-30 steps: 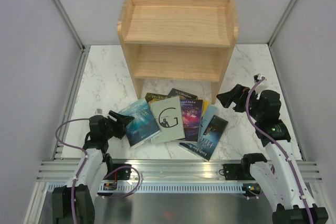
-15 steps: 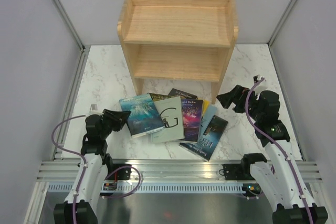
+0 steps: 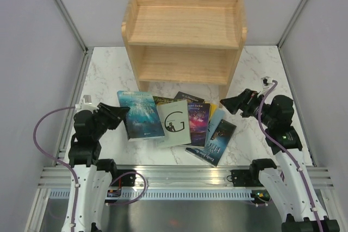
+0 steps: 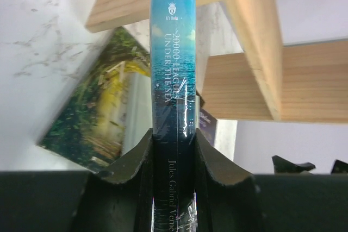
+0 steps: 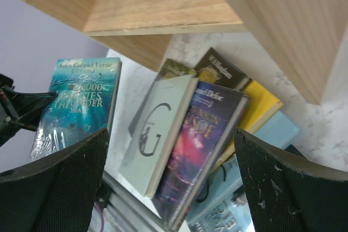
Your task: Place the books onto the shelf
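Note:
My left gripper (image 3: 118, 113) is shut on the spine edge of a blue sea-cover book (image 3: 140, 113), which is lifted at the left of the pile. In the left wrist view its spine (image 4: 174, 52) stands up between my fingers (image 4: 130, 161). The other books lie fanned on the table: pale green "G" (image 3: 174, 123), purple (image 3: 198, 123), yellow (image 3: 212, 108), light blue (image 3: 216, 119), black (image 3: 217, 140), dark green-gold (image 3: 161, 100). The wooden shelf (image 3: 185, 25) stands behind them with both tiers bare. My right gripper (image 3: 231, 103) hangs open, right of the pile, holding nothing.
The white marble table (image 3: 109, 85) is walled by grey panels on both sides. An aluminium rail (image 3: 179, 175) runs along the near edge. The shelf's legs (image 3: 143, 89) stand just behind the pile. A purple cable (image 3: 46, 129) loops beside the left arm.
My left gripper has shut on the blue book and drawn it up and to the left, off the "G" book. The right gripper has tilted a little toward the pile.

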`<state>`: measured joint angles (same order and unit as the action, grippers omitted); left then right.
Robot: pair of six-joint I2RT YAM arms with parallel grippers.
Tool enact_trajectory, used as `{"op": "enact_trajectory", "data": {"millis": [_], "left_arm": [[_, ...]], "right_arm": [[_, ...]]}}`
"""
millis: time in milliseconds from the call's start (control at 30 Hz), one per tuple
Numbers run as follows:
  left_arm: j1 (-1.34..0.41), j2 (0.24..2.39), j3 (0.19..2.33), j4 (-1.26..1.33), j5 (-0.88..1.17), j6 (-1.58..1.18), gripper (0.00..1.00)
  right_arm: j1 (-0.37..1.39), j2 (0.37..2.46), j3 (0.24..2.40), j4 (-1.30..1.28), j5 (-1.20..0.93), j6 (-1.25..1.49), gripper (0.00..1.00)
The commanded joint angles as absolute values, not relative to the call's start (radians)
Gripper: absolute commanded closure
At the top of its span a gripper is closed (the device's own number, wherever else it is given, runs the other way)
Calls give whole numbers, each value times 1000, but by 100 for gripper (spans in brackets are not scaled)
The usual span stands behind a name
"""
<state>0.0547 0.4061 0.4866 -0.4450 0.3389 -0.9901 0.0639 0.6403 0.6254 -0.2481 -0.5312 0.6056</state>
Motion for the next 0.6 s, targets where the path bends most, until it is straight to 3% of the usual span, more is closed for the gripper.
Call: {"op": "enact_trajectory", "data": {"millis": [0, 233, 567], "left_arm": [[54, 428, 656, -371, 491, -991, 98], [54, 446, 816, -283, 687, -1074, 98], [54, 571, 1054, -84, 775, -1296, 98]], "right_arm": [[68, 597, 724, -164, -658, 675, 2], [110, 568, 756, -14, -738, 888, 2], [155, 571, 755, 239, -752, 1104, 2]]}}
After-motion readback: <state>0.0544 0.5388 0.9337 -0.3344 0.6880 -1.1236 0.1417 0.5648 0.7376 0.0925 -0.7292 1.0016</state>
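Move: My left hand already has the blue Leagues book by its spine, off the table. The shelf's middle lies about 20 cm ahead, 24 to the right and some 4 above that hand; the G book is about 20 cm right and 2 ahead, the purple book 31 right and 1 ahead, both roughly 15 below. From my empty right hand, the Leagues book's middle is about 34 cm left, 2 back and 5 lower. I keep the Leagues book's spine pinched in my left hand and hoist it about 20 cm, easing right and a little back in front of the shelf, while the wrist tips up and swings clockwise, some 20 degrees each. My right hand, still wide open and empty, rises about 14 cm, drawing back and left as it rolls its left side up and turns counter-clockwise. ##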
